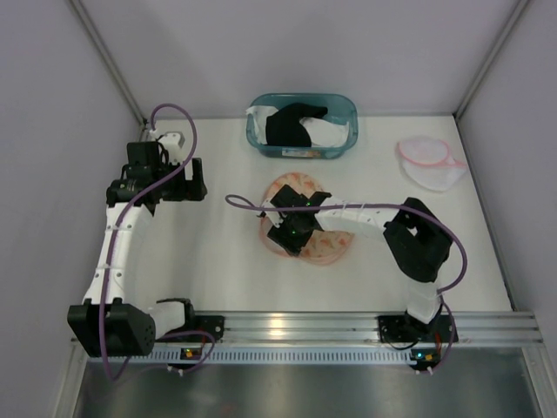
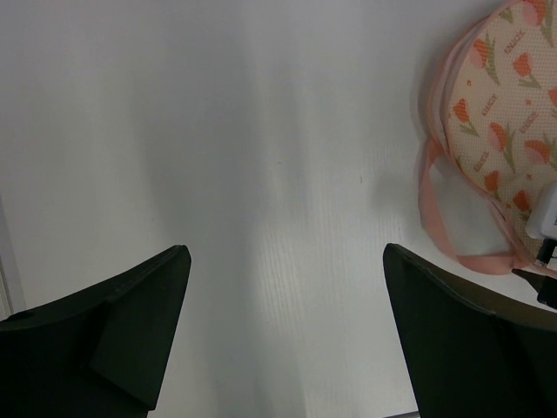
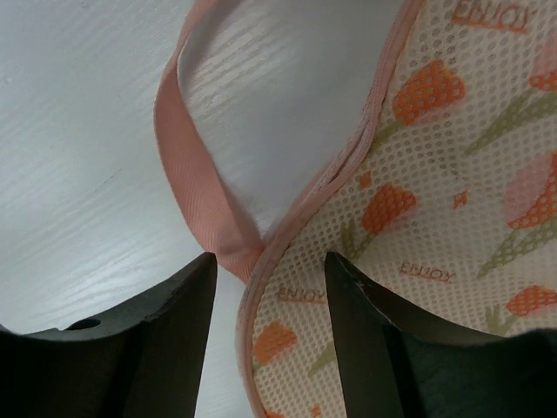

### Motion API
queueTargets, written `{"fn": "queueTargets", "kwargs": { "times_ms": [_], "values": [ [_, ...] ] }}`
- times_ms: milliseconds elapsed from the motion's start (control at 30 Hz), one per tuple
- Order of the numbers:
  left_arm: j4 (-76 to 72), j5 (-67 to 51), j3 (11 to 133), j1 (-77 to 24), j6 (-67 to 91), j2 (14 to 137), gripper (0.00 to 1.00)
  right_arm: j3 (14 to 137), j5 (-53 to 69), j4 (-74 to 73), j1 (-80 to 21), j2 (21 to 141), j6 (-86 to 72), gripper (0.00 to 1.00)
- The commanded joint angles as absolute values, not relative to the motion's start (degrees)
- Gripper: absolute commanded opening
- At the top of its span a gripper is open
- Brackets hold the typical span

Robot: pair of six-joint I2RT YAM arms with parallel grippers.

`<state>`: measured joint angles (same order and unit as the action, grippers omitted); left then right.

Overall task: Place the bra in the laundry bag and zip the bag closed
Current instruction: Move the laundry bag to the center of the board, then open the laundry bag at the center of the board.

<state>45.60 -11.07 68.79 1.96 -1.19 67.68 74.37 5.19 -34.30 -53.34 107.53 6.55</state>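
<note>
A mesh laundry bag [image 1: 335,246] with orange tulip print and pink trim lies flat at the table's middle. My right gripper [image 1: 291,228] hovers low over its left edge. In the right wrist view the gripper [image 3: 270,261] is open, its jaws narrowed and straddling the bag's pink rim [image 3: 291,235] beside a pink strap loop [image 3: 187,174], with the printed mesh [image 3: 435,174] to the right. A black bra [image 1: 287,127] lies in the teal bin [image 1: 350,110] at the back. My left gripper [image 1: 181,181] stands open over bare table [image 2: 287,252] left of the bag [image 2: 496,131].
White cloth lies beside the bra in the bin. A second white mesh pouch with pink trim [image 1: 431,164] sits at the back right. Grey walls close in both sides, and a metal rail [image 1: 305,326] runs along the near edge.
</note>
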Motion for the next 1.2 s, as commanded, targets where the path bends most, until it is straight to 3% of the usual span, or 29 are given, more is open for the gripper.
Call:
{"fn": "queueTargets", "kwargs": {
  "times_ms": [0,100,133,333,667,1167],
  "values": [
    [45.4,-11.0,70.1,2.0,-1.1,66.9,0.99,77.3,1.1,-34.1,-53.3,107.2,6.5,0.53],
    [45.4,-10.6,69.7,2.1,-1.1,67.0,0.99,76.8,0.4,-33.9,-53.3,108.2,7.3,0.42],
    [45.4,-10.4,69.7,2.1,-1.2,67.1,0.99,76.4,0.5,-33.8,-53.3,108.5,7.3,0.32],
    [45.5,-9.8,69.9,2.0,-1.8,67.1,0.99,78.1,2.2,-35.2,-53.3,107.0,7.4,0.00],
    [45.4,-9.8,69.7,2.0,-2.5,66.7,0.99,81.7,10.4,-38.0,-48.7,99.0,5.8,0.00],
    [45.4,-10.4,71.0,2.0,-3.2,69.3,0.99,68.3,28.2,-36.7,-22.2,81.3,-1.9,0.00]
  ]
}}
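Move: The flowered laundry bag lies almost under the right hand: its middle is about 8 cm ahead and 5 cm to the right, just below, and its near-left rim runs between the half-open fingers. The teal bin stands roughly 34 cm ahead and 4 cm right, the clear pink-rimmed pouch some 24 cm ahead and 35 cm right. From the left hand the bag's middle is about 25 cm right, level in reach and 20 cm below. The laundry bag's patterned top layer is pinched at its near-left rim as the right fingers go from half open to shut, easing about 1 cm forward. Keeping that edge, the hand lifts it slowly, then faster, some 13 cm up and about 7 cm forward, swinging right by nearly 10 cm late on, while the wrist turns clockwise and the fingers tilt to point more leftward. ##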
